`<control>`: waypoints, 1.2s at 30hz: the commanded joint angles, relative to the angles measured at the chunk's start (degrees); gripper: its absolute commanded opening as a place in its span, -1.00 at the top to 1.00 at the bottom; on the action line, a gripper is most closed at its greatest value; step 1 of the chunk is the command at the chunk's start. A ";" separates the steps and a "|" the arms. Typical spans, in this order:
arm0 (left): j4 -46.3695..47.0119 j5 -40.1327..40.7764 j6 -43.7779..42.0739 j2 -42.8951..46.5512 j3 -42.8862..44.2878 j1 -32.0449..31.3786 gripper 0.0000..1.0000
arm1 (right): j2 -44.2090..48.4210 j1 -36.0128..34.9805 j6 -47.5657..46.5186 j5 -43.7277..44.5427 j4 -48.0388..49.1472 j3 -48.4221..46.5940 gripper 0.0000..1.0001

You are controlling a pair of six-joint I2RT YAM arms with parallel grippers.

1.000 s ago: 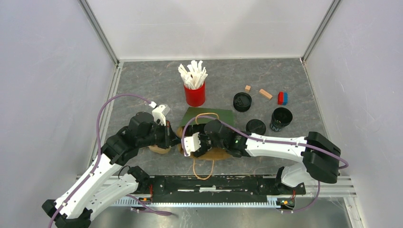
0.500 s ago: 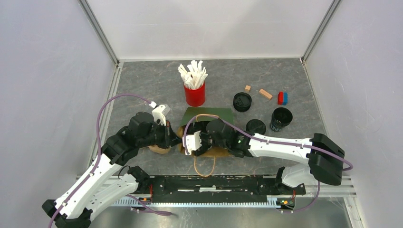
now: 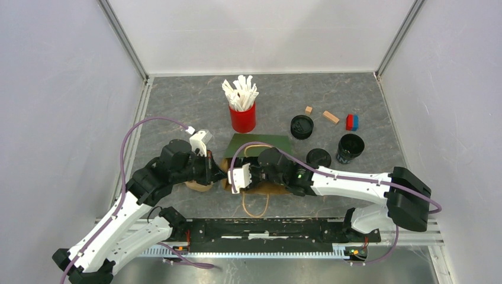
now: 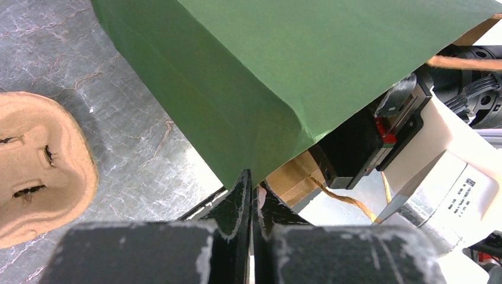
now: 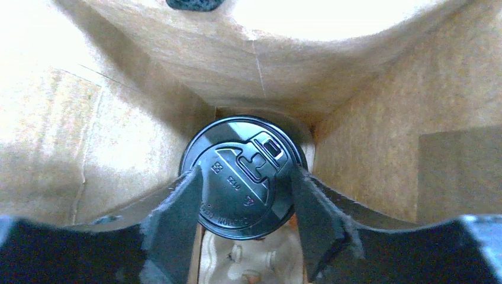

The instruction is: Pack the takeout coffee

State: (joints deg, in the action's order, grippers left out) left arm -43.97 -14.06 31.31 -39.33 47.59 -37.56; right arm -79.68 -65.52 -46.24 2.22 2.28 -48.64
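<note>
The takeout coffee (image 5: pixel 248 157) stands inside the green paper bag (image 3: pixel 261 144). Only its flat black lid shows in the right wrist view, with brown bag walls (image 5: pixel 118 118) all round it. My right gripper (image 5: pixel 244 177) reaches into the bag, one finger over each side of the lid. From above, its fingers are hidden in the bag's mouth. My left gripper (image 4: pixel 253 184) is shut on the bag's rim, pinching the paper. In the top view it sits at the bag's left side (image 3: pixel 220 173).
A brown pulp cup carrier (image 4: pixel 35 165) lies left of the bag. A red cup of white sticks (image 3: pixel 243 117) stands behind it. At the right are an open black cup (image 3: pixel 350 148), two loose black lids (image 3: pixel 302 126) (image 3: pixel 318 157) and small blocks (image 3: pixel 352 122).
My right gripper's fingers are closing from wide open above the lid. The right arm has shifted slightly. The left arm has kept still, holding the bag.
</note>
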 commanded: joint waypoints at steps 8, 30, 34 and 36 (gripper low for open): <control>2.40 -1.49 2.01 0.05 0.70 0.21 0.96 | 1.42 -0.14 1.50 -3.71 0.86 -0.23 0.18; 2.57 -2.56 1.82 -0.42 0.92 0.21 0.95 | -4.87 1.41 1.76 -0.29 8.34 1.27 0.64; 2.67 -2.65 1.81 -0.43 1.01 0.18 0.96 | -5.81 1.62 1.63 -0.76 8.08 0.83 0.64; 2.84 -2.88 1.84 -0.64 0.97 0.21 0.96 | -5.98 1.62 1.85 -0.99 8.27 0.83 0.64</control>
State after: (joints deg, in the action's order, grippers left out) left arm -43.44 -15.16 31.31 -39.83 47.59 -37.56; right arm -84.64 -64.14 -45.04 1.37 7.68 -47.88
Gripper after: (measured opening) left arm 0.032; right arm 0.183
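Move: Inside the green bag, the black lid of the packed cup lies just beyond my half-closing right fingers, roughly 1 cm ahead, 2 cm left and 3 cm below. The second lidded cup stands on the table some 21 cm to this hand's right and 1 cm ahead, about 9 cm lower; the red straw cup is 16 cm ahead, 3 cm left and 6 cm lower. From my left hand, the lid is about 8 cm ahead, 8 cm right and 8 cm below. I close my right fingers nearly shut above the lid while drawing back barely 1 cm. Then I turn back in with them bunched, down about 2 cm and forward 2 cm, bringing the tips over the middle of the lid to press it down. My left hand stays put and keeps its pinch on the bag's rim. ##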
